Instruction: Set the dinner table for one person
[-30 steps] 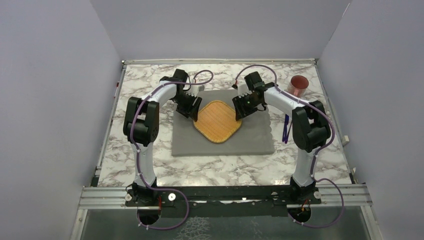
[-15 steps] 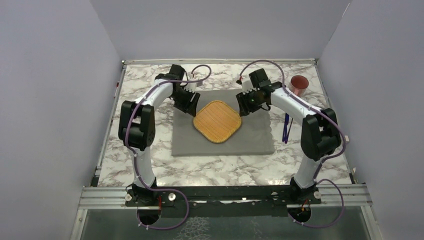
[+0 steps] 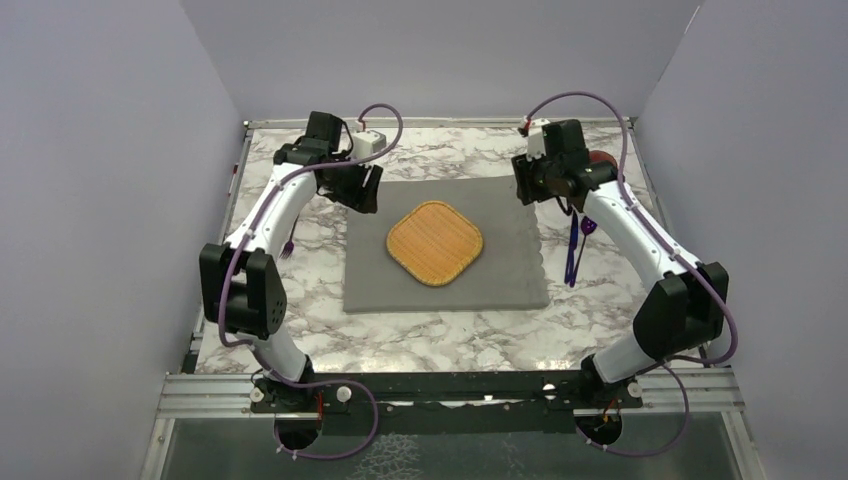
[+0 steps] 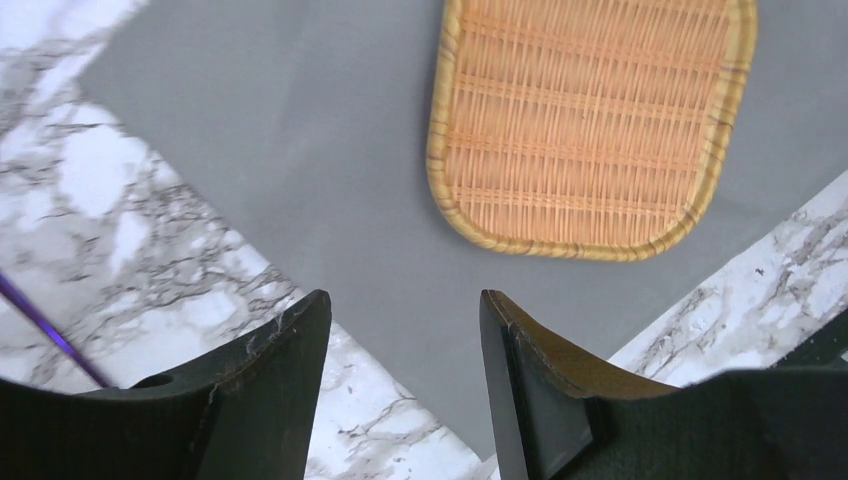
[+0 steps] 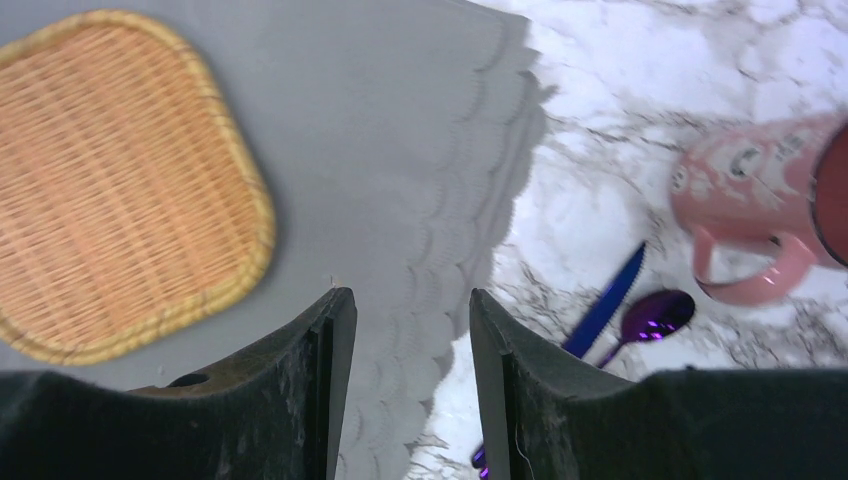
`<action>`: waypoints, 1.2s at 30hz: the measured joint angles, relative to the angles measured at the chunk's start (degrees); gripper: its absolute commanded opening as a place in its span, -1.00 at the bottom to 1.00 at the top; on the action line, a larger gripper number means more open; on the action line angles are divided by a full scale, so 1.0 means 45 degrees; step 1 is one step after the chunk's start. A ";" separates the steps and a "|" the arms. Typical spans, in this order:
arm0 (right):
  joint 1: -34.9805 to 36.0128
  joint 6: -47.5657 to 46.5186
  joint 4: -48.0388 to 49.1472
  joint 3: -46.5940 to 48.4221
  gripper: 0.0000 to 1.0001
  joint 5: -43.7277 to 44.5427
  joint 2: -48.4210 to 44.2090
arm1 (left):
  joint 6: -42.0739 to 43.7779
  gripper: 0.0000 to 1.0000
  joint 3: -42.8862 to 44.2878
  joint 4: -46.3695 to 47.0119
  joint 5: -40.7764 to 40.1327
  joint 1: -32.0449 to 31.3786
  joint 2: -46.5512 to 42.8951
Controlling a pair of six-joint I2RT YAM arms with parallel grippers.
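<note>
The dinner table [image 3: 430, 340] is a white-and-grey marble top. On it lies a grey scalloped placemat [image 3: 500, 280] with a square woven plate [image 3: 435, 243] at its middle. My left gripper [image 3: 362, 195] hovers open over the mat's far left corner, holding nothing; its wrist view shows the plate [image 4: 590, 130] ahead of the left gripper [image 4: 400, 310]. My right gripper [image 3: 526, 190] hovers open and holding nothing over the mat's far right edge. From the right wrist, the plate [image 5: 120, 190] lies to the left of the right gripper [image 5: 410, 305].
A pink mug [image 5: 760, 210] stands at the far right, mostly hidden behind the right arm in the top view. A purple knife [image 5: 605, 300] and spoon [image 5: 655, 315] lie right of the mat. A purple fork [image 3: 288, 245] lies left of it.
Both grippers have pulled back from the woven plate's corners toward the far corners of the mat. The plate stays on the mat.
</note>
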 measured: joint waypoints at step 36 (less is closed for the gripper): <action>-0.7509 0.0651 -0.2676 0.2812 -0.06 -0.2851 0.1778 | -0.0214 0.13 -0.3939 0.2667 0.0826 0.1851 -0.2948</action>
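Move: The mug stands about 18 cm to the right of my right hand, 10 cm farther out and 11 cm below. Of that hand too, the knife is some 12 cm right and the spoon 14 cm right, both about 5 cm back and 16 cm down. From my left hand, the fork lies around 21 cm left, 3 cm ahead and 13 cm below, and the wicker tray about 13 cm right, 2 cm back. I swing my open right hand about 20 cm to the right towards the mug, rising some 4 cm on the way and turning clockwise almost 30 degrees, then sink back down and ease forward, just right of the mug. My left hand, open too, shifts about 5 cm left towards the fork and slightly back, with a small rise and fall. Neither touches anything. ##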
